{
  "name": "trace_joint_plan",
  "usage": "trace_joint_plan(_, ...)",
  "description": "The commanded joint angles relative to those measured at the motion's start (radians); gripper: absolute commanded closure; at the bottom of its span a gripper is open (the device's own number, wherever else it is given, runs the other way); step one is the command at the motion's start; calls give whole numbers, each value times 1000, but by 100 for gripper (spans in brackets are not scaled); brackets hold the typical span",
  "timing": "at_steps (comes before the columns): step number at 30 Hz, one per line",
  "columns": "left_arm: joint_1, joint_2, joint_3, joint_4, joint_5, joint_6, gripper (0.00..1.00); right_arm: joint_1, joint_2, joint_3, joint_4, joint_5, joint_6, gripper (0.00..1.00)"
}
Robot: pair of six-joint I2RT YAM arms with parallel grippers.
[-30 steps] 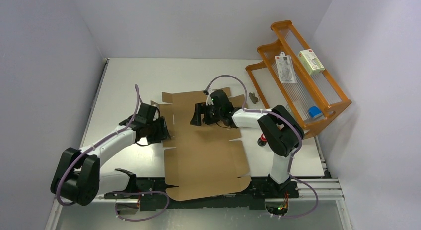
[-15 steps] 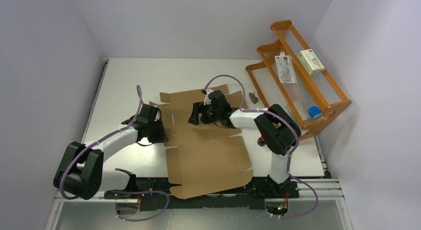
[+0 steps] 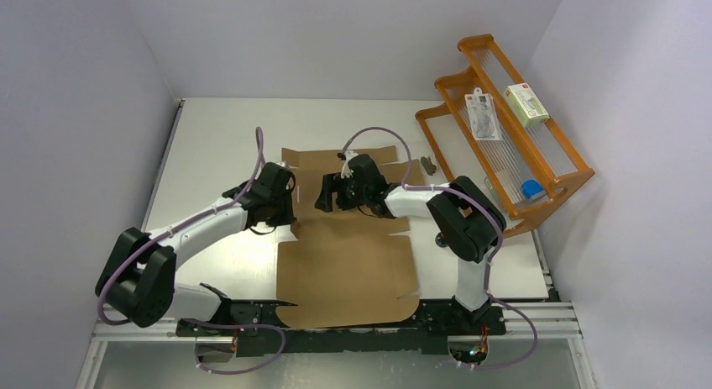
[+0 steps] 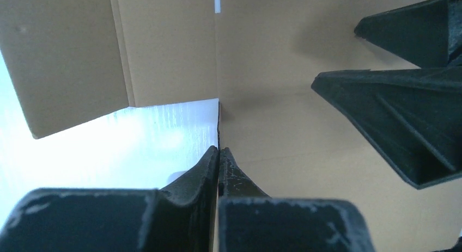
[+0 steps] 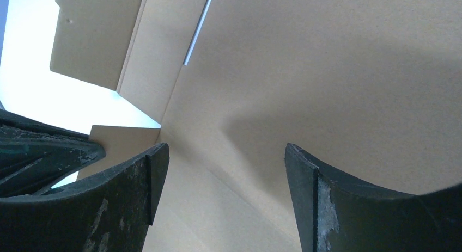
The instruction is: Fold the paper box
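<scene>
The paper box [image 3: 348, 267] is a flat brown cardboard sheet with flaps and slits, lying on the white table [image 3: 210, 137] between the arms. My left gripper [image 3: 285, 207] is at the sheet's left edge. In the left wrist view its jaws [image 4: 219, 150] are shut on that edge of the cardboard [image 4: 283, 88]. My right gripper [image 3: 324, 192] is open just above the far half of the sheet. In the right wrist view it [image 5: 223, 157] is empty, with creased cardboard [image 5: 327, 72] under it. Its fingers [image 4: 403, 127] also show in the left wrist view.
An orange wire rack [image 3: 537, 183] stands at the right, holding a white-and-green carton [image 3: 526, 103], a packet [image 3: 482, 114] and a blue item [image 3: 531, 189]. A small grey object [image 3: 428, 165] and a red object [image 3: 442, 235] lie beside the sheet's right side. Walls close in left, back and right.
My left gripper has moved right and away from me with the sheet's left edge. The sheet has turned and slid back from the table's front edge. The right gripper has shifted slightly left.
</scene>
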Motion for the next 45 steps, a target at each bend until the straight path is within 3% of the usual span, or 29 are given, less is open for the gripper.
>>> trace_joint_plan(1, -23, 53, 51, -36, -95, 17, 95, 13, 28, 33, -12, 7, 7, 18)
trace_joint_plan(3, -22, 50, 65, -63, -132, 25, 93, 12, 14, 51, -38, 9, -8, 18)
trace_joint_plan(8, -21, 5, 91, -114, -227, 37, 78, -28, -39, 113, -125, 34, -50, 18)
trace_joint_plan(15, -20, -9, 197, -134, -253, 70, 57, -179, -96, 154, -177, 25, -76, 17)
trace_joint_plan(23, -20, 120, 295, 66, -141, 93, 31, -403, -82, 187, -186, 5, -71, 17)
trace_joint_plan(31, -21, 419, 491, 215, 30, 120, 26, -506, 23, 245, -155, 35, -36, 18)
trace_joint_plan(37, -21, 610, 620, 223, 61, 160, 26, -512, 114, 314, -185, 60, -40, 19)
trace_joint_plan(45, -23, 718, 652, 230, 88, 197, 25, -540, 172, 315, -155, 9, -33, 22)
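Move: The box's far panel is the left hand's goal: its middle lies about 22 cm ahead, 13 cm right and 4 cm below. The small left flap is already pinched in that hand's fingers, with the large left flap roughly 8 cm ahead and 6 cm left. For the right hand, the far panel's right corner tab is some 18 cm ahead, 19 cm right and 2 cm below. The large right flap lies 7 cm ahead and 24 cm right of the right hand. The small left flap is let go as the left fingers open wide and back off a little to the left. The left hand then arcs up and over, some 16 cm forward and 11 cm right, coming down over the sheet short of the far panel's crease. Meanwhile the open right hand leaves mid-sheet for the far right corner tab, about 19 cm forward and 20 cm right, rising and sinking again and turning 30 degrees clockwise. ##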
